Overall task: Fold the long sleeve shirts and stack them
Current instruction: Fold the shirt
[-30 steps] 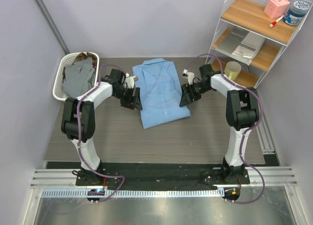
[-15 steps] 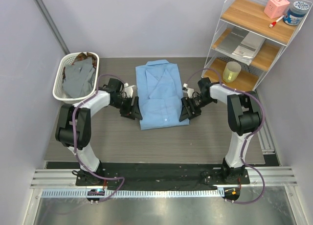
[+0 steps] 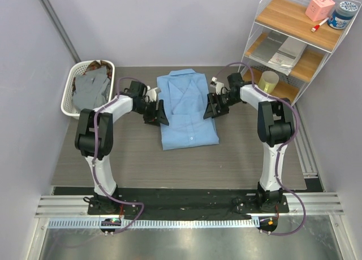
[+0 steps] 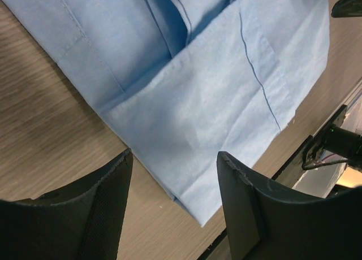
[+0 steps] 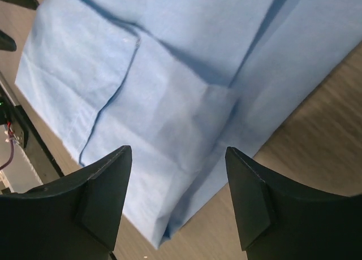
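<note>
A light blue collared long sleeve shirt (image 3: 188, 113) lies folded into a narrow rectangle in the middle of the table, collar at the far end. My left gripper (image 3: 158, 112) hangs open at its left edge. My right gripper (image 3: 210, 108) hangs open at its right edge. In the left wrist view the open left gripper (image 4: 174, 155) frames a lower corner of the shirt (image 4: 203, 96), holding nothing. In the right wrist view the open right gripper (image 5: 178, 150) is above the shirt's folded edge (image 5: 169, 79), also empty. A grey shirt (image 3: 90, 90) and a brown one (image 3: 92, 65) lie in the basket.
A white laundry basket (image 3: 67, 99) stands at the far left of the table. A wire shelf unit (image 3: 257, 20) stands at the far right with a yellow cup (image 3: 269, 81), papers, a pink box and a jar on it.
Both grippers slid down the shirt's sides and came back toward its far half. The shirt now lies straighter.
</note>
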### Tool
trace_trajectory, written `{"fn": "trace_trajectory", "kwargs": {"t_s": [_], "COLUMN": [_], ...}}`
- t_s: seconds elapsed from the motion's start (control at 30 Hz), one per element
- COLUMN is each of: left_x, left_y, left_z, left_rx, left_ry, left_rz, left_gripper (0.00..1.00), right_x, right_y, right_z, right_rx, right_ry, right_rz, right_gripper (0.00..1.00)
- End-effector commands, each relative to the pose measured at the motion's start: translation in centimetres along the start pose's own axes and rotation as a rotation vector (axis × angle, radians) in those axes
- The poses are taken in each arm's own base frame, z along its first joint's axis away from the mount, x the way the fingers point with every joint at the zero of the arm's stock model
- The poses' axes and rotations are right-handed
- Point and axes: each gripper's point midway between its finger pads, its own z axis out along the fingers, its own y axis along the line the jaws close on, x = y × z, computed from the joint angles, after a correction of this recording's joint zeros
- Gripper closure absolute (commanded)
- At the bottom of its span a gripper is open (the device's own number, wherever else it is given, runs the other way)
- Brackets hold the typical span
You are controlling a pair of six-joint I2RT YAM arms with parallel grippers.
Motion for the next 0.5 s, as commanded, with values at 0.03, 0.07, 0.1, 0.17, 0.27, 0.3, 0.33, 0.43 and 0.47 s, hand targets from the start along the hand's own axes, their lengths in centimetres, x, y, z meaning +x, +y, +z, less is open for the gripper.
{"fn": "trace_trajectory", "kwargs": {"t_s": [0.03, 0.07, 0.1, 0.17, 0.27, 0.3, 0.33, 0.43, 0.47], "left_x": [-2.0, -2.1, -2.3, -2.4, -3.1, -3.5, -3.7, -3.9, -4.1], "left_y": [0.0, 0.1, 0.1, 0.4, 0.0, -0.6, -0.7, -0.7, -0.7], "left_z": [0.8, 0.9, 1.0, 1.4, 1.7, 1.7, 1.6, 1.7, 1.6], "left_rx": [0.015, 0.012, 0.012, 0.017, 0.049, 0.08, 0.083, 0.074, 0.069], "left_ry": [-0.024, -0.023, -0.025, -0.017, -0.029, -0.039, -0.048, -0.058, -0.065], "left_rz": [-0.014, -0.015, -0.013, -0.02, -0.012, 0.002, 0.005, 0.024, 0.03], "left_gripper": [0.39, 0.39, 0.39, 0.4, 0.47, 0.52, 0.55, 0.7, 0.77], "right_x": [-1.5, -1.3, -1.2, -1.1, -1.4, -1.5, -1.7, -2.1, -2.3], "right_y": [-1.7, -1.8, -1.8, -1.7, -1.1, -0.9, -0.7, -0.6, -0.6], "right_z": [0.8, 0.9, 1.0, 1.1, 1.1, 1.0, 0.9, 0.9, 0.8], "right_rx": [0.037, 0.035, 0.035, 0.022, -0.01, -0.018, -0.023, -0.029, -0.029], "right_ry": [-0.014, -0.01, -0.005, -0.003, -0.015, -0.018, -0.025, -0.038, -0.041], "right_rz": [0.015, 0.016, 0.019, 0.02, 0.016, 0.012, 0.004, -0.008, -0.011], "right_gripper": [0.28, 0.28, 0.28, 0.28, 0.36, 0.41, 0.46, 0.66, 0.71]}}
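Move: Just ahead and below each hand lies one end of the folded-up flap's upper edge on the shirt: the left end some 2 cm ahead, 1 cm right and 2 cm below the left hand, the right end about 1 cm ahead and 2 cm below the right. The shirt's near edge is centred about 11 cm back and 9 cm right of the left hand; its collar is 22 cm ahead and 6 cm right of that hand. Sinking about 2 cm onto the shirt with both hands, spread fingers slanting down and inward; the left also slides about 2 cm forward along its side, the right only 1 cm. Low over the cloth, both then halt their descent and close to roughly half their former gap, pinching in the two ends of the flap's upper edge. ##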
